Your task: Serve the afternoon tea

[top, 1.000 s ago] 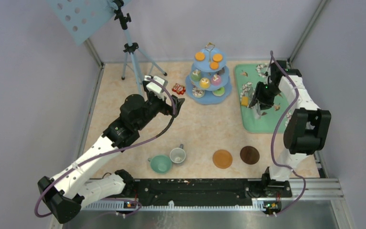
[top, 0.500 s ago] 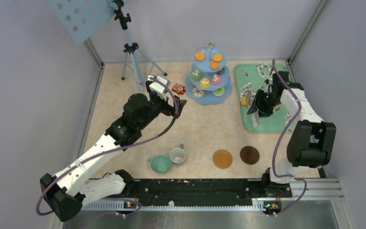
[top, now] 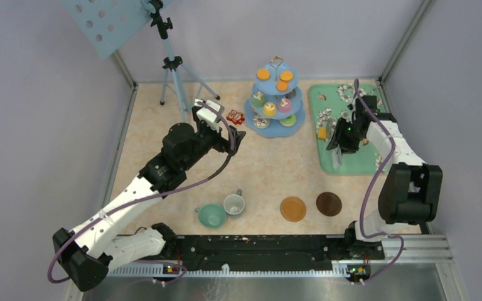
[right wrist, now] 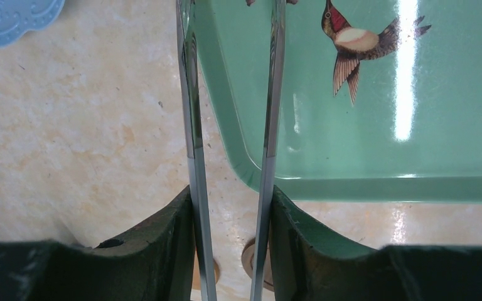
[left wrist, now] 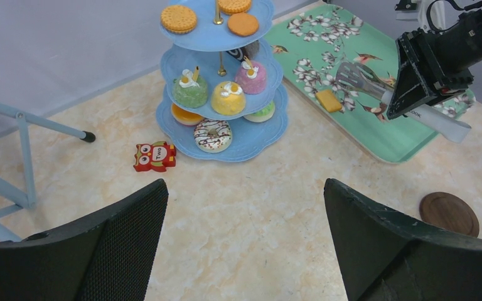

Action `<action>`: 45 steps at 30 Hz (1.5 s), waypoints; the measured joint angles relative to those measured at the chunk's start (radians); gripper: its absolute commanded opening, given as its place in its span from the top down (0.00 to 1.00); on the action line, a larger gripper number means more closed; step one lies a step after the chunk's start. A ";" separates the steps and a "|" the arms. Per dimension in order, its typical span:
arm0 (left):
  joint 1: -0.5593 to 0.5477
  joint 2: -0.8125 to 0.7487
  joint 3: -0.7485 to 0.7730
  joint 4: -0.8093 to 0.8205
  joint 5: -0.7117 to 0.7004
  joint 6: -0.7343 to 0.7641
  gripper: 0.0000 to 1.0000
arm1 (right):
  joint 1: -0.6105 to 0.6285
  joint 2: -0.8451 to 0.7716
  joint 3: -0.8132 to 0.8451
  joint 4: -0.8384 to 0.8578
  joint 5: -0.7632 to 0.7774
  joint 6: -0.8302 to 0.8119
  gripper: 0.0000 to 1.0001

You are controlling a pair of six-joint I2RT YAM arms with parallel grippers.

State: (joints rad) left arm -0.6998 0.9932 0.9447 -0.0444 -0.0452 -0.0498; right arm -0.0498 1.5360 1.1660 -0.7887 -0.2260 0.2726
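Note:
The light-blue three-tier stand [top: 276, 103] [left wrist: 219, 75] carries orange biscuits on top, cupcakes in the middle and donuts below. One small yellow block-shaped cake [top: 322, 133] [left wrist: 329, 100] lies on the green tray [top: 353, 164]. My right gripper [top: 344, 135] [right wrist: 232, 200] is shut on the metal tongs [left wrist: 364, 78] [right wrist: 191, 125], whose flat tips hover just beside that cake. My left gripper [top: 235, 137] [left wrist: 245, 188] hangs open and empty over bare table, facing the stand. A teal cup [top: 211, 216] and a grey-white cup [top: 233, 204] stand near the front. Two brown coasters [top: 293, 209] [top: 329, 204] lie to their right.
A red owl toy [top: 235, 116] [left wrist: 155, 156] lies left of the stand. A tripod [top: 174, 69] with a perforated blue board stands at the back left. Walls enclose the table on three sides.
My right arm has shifted a little toward the near side with the tongs still held over the tray. My left gripper has barely moved.

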 measured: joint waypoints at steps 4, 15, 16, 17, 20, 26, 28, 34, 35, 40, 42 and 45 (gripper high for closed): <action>0.000 0.000 -0.001 0.000 0.000 0.000 0.01 | 0.029 0.000 -0.001 0.014 0.030 0.001 0.96; 0.000 0.000 -0.001 0.000 0.000 0.000 0.01 | 0.144 -0.084 -0.219 0.206 0.195 0.051 0.61; 0.000 0.000 -0.001 0.000 0.000 0.000 0.01 | 0.144 -0.097 -0.249 0.230 0.208 0.055 0.59; 0.000 0.000 -0.001 0.000 0.000 0.000 0.01 | 0.143 -0.107 -0.273 0.249 0.221 0.060 0.58; 0.000 0.000 -0.001 0.000 0.000 -0.001 0.01 | 0.141 -0.130 -0.333 0.311 0.253 0.064 0.54; 0.000 0.000 -0.001 0.000 0.000 -0.002 0.01 | 0.141 -0.134 -0.389 0.403 0.294 0.069 0.45; 0.000 0.000 -0.001 0.000 0.000 -0.003 0.01 | 0.141 -0.134 -0.400 0.422 0.308 0.069 0.43; 0.000 0.000 -0.005 0.000 0.000 -0.004 0.01 | 0.141 -0.132 -0.408 0.457 0.340 0.068 0.37; 0.000 0.000 -0.005 0.000 0.000 -0.004 0.01 | 0.141 -0.131 -0.408 0.462 0.342 0.067 0.35; 0.000 0.000 -0.005 0.000 0.003 -0.004 0.01 | 0.141 -0.112 -0.408 0.479 0.362 0.061 0.18; 0.000 0.000 -0.005 0.000 0.003 -0.004 0.01 | 0.141 -0.100 -0.408 0.489 0.367 0.061 0.17; 0.000 0.000 -0.005 0.000 0.003 -0.004 0.01 | 0.141 -0.088 -0.408 0.492 0.381 0.062 0.18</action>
State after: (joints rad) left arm -0.6998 0.9932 0.9401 -0.0448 -0.0422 -0.0536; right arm 0.0910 1.4483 0.7582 -0.2962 0.1547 0.3344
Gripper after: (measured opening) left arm 0.987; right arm 0.824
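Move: The square yellow biscuit by the green tray's left edge lies about 13 cm straight ahead of the right hand, which holds the tongs, and some 10 cm below it. The tiered stand is roughly 19 cm ahead and 18 cm left, its middle near hand height; the dark coaster is about 17 cm back and 1 cm left, 11 cm down. From the left hand the biscuit lies some 17 cm ahead, 35 cm right and 30 cm below. The tongs, still gripped in the right hand, come down around 7 cm towards the yellow biscuit as the hand edges left, dips back while sinking, then eases forward and right. The wrist tilts some 20 degrees, its left side dipping and the fingers swinging forward, while they open from under half to about four fifths, letting the two fork arms spread, one tip close beside the biscuit. ##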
